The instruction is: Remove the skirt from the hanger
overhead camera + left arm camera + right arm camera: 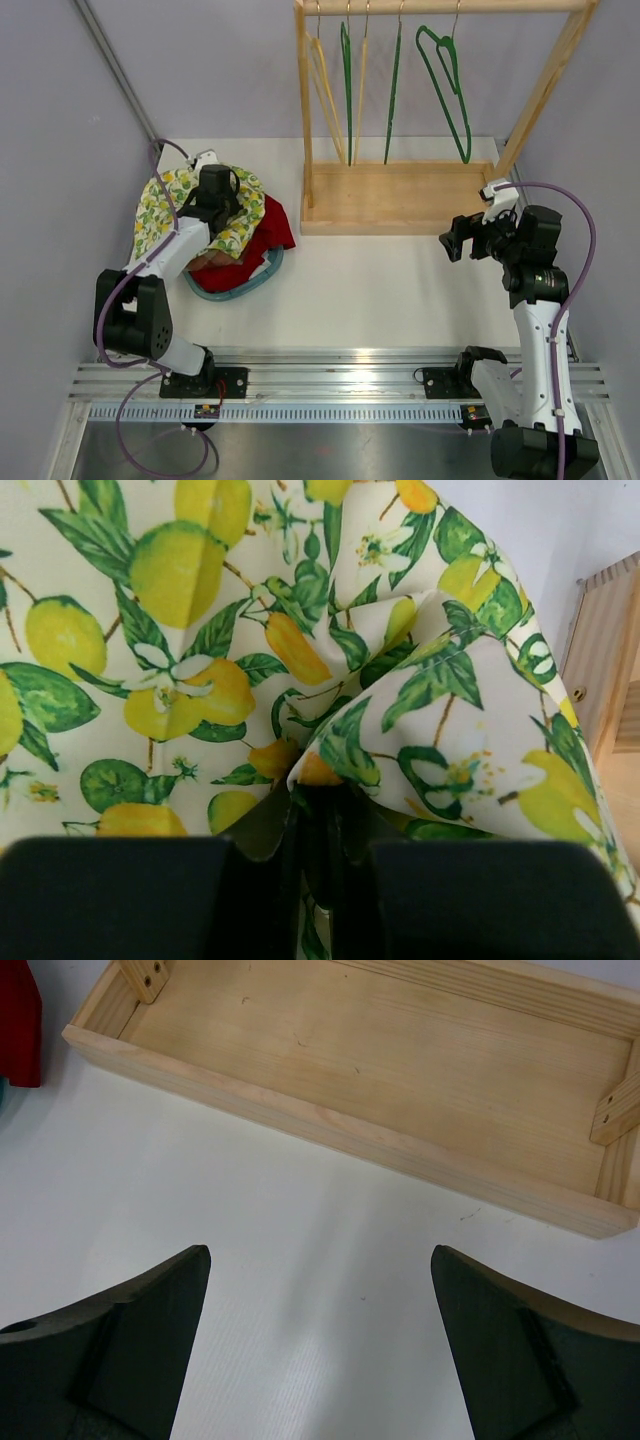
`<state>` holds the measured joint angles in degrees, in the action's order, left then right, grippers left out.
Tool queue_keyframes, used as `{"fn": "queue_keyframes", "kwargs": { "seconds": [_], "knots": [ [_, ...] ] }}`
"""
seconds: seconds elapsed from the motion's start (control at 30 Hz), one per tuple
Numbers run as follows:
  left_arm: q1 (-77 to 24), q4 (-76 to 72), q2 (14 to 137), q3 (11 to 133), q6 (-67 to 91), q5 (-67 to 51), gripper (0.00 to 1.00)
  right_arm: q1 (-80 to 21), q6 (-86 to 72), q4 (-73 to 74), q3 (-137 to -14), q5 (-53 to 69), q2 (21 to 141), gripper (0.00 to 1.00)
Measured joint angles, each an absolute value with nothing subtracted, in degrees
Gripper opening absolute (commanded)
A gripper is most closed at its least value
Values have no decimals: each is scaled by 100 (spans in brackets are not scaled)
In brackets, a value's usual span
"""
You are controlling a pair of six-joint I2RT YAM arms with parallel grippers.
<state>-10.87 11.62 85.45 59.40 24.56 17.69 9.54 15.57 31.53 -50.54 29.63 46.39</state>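
Note:
The skirt (160, 212), cream with a lemon and leaf print, lies crumpled on a heap of clothes at the table's left. My left gripper (218, 200) points down into it. In the left wrist view the skirt (190, 670) fills the frame, and the left gripper (325, 815) has its jaws close together with a raised fold of the fabric pinched between them. Several bare hangers, green (445, 70) and wooden (322, 75), hang on the rack's rail; none carries the skirt. My right gripper (456, 240) hovers open over bare table, and the right wrist view shows this right gripper (320, 1260) holding nothing.
A wooden rack with a tray base (400, 195) stands at the back centre; that base (380, 1070) lies just ahead of the right fingers. A red garment (272, 225) and a teal basket (240, 285) lie under the skirt. Grey walls close both sides.

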Motion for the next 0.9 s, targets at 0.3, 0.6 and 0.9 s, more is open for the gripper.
{"fn": "queue_keyframes", "kwargs": {
  "seconds": [0.3, 0.6, 0.9],
  "knots": [
    [-1079, 1562, 8071, 6180, 2451, 1356, 88, 1028, 1557, 3155, -5054, 2967, 4613, 99],
    [-1085, 2180, 6742, 7019, 1890, 762, 99, 1105, 1533, 3159, -5059, 2818, 4565, 99],
    [-1090, 1841, 4456, 5695, 996, -851, 99, 1127, 1306, 3605, -5697, 2294, 4563, 100]
  ]
}}
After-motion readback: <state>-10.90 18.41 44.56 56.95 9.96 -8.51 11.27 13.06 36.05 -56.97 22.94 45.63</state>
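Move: The left hand has the lemon-print skirt still pinched over the teal basket, whose middle lies about 9 cm back, straight in line and some 6 cm below. The skirt's middle is roughly 4 cm back and 4 cm to the left, a little lower; the red dress pokes out 10 cm back, 5 cm right and 5 cm down. From the right hand the basket is about 50 cm left, 4 cm farther out and 17 cm below. Left hand opens, releases the skirt, rises some 20 cm, then pulls back about 13; right rises slightly rightward. ##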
